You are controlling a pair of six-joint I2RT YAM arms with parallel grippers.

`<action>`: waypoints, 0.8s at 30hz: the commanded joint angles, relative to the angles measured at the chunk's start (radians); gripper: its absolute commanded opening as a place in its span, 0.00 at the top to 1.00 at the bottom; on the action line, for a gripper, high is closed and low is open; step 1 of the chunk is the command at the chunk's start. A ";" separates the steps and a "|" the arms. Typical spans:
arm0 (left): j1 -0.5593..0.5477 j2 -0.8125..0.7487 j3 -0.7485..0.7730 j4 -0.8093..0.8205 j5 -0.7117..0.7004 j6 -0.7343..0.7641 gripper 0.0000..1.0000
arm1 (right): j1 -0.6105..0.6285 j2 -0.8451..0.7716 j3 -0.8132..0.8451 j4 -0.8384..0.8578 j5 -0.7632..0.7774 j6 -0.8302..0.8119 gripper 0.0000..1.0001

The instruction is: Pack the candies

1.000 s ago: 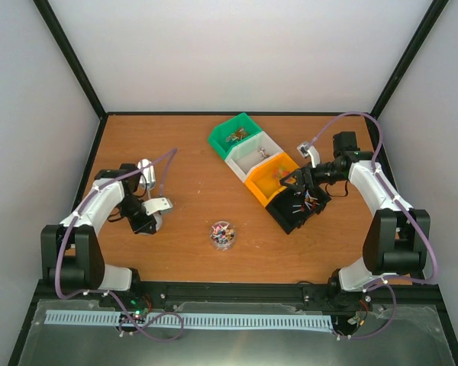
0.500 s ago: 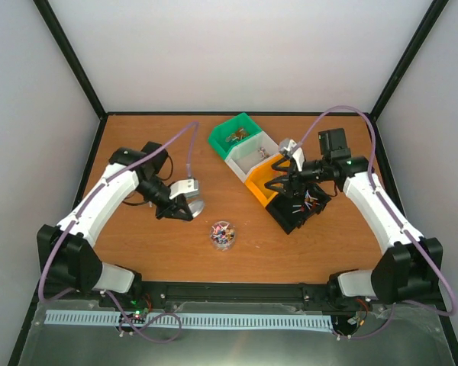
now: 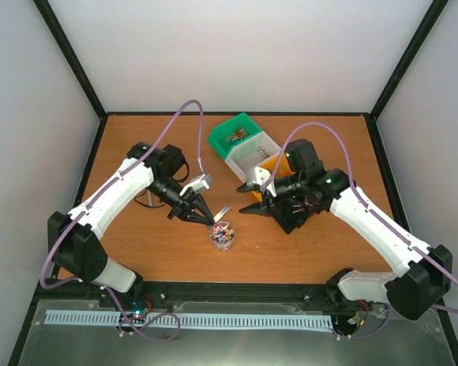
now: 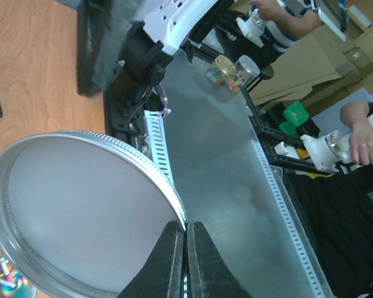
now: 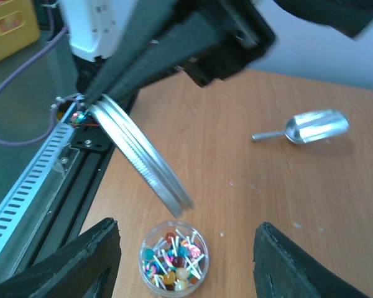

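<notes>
The candies (image 5: 174, 261) are tiny lollipops in mixed colours, lying in a small clear round jar (image 3: 223, 234) that stands uncovered on the wooden table. My left gripper (image 4: 185, 228) is shut on the rim of a silver screw lid (image 4: 81, 211). It holds the lid (image 5: 143, 162) tilted above and just behind the jar (image 5: 174, 259). My right gripper (image 5: 186, 248) hangs open, high up behind and to the right of the jar, facing the lid. In the top view the right gripper (image 3: 252, 198) sits just right of the lid (image 3: 220, 213).
A row of bins runs diagonally at the back right: green (image 3: 240, 136), white (image 3: 252, 156), orange (image 3: 273, 163) and black (image 3: 288, 221), the last two partly under my right arm. A small metal scoop (image 5: 311, 127) lies on the table beyond the jar.
My left arm has swung right, carrying the lid to the jar. My right arm has come left from the black bin towards the lid, and its jaws have narrowed.
</notes>
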 commanded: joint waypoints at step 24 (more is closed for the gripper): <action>-0.064 0.008 -0.012 -0.045 0.077 0.071 0.99 | 0.250 0.009 0.096 -0.143 0.150 -0.185 0.67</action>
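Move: The silver lid is pinched by its rim in the left fingertips, its middle about 2 cm ahead, 3 cm right and 2 cm below that hand. From the open right gripper the lid lies some 5 cm back and 6 cm left, a touch lower. The candy jar stands on the table about 4 cm back, 6 cm left and 24 cm below the right hand; the black bin is roughly 5 cm ahead, 15 cm right and 25 cm down. Bring the right gripper back about 5 cm and left some 3 cm onto the lid, turning it roughly 10 degrees counter-clockwise and narrowing the fingers part-way so that they straddle the lid without shutting. Keep the left fingers pinched on the rim and ease that hand back about 2 cm. ##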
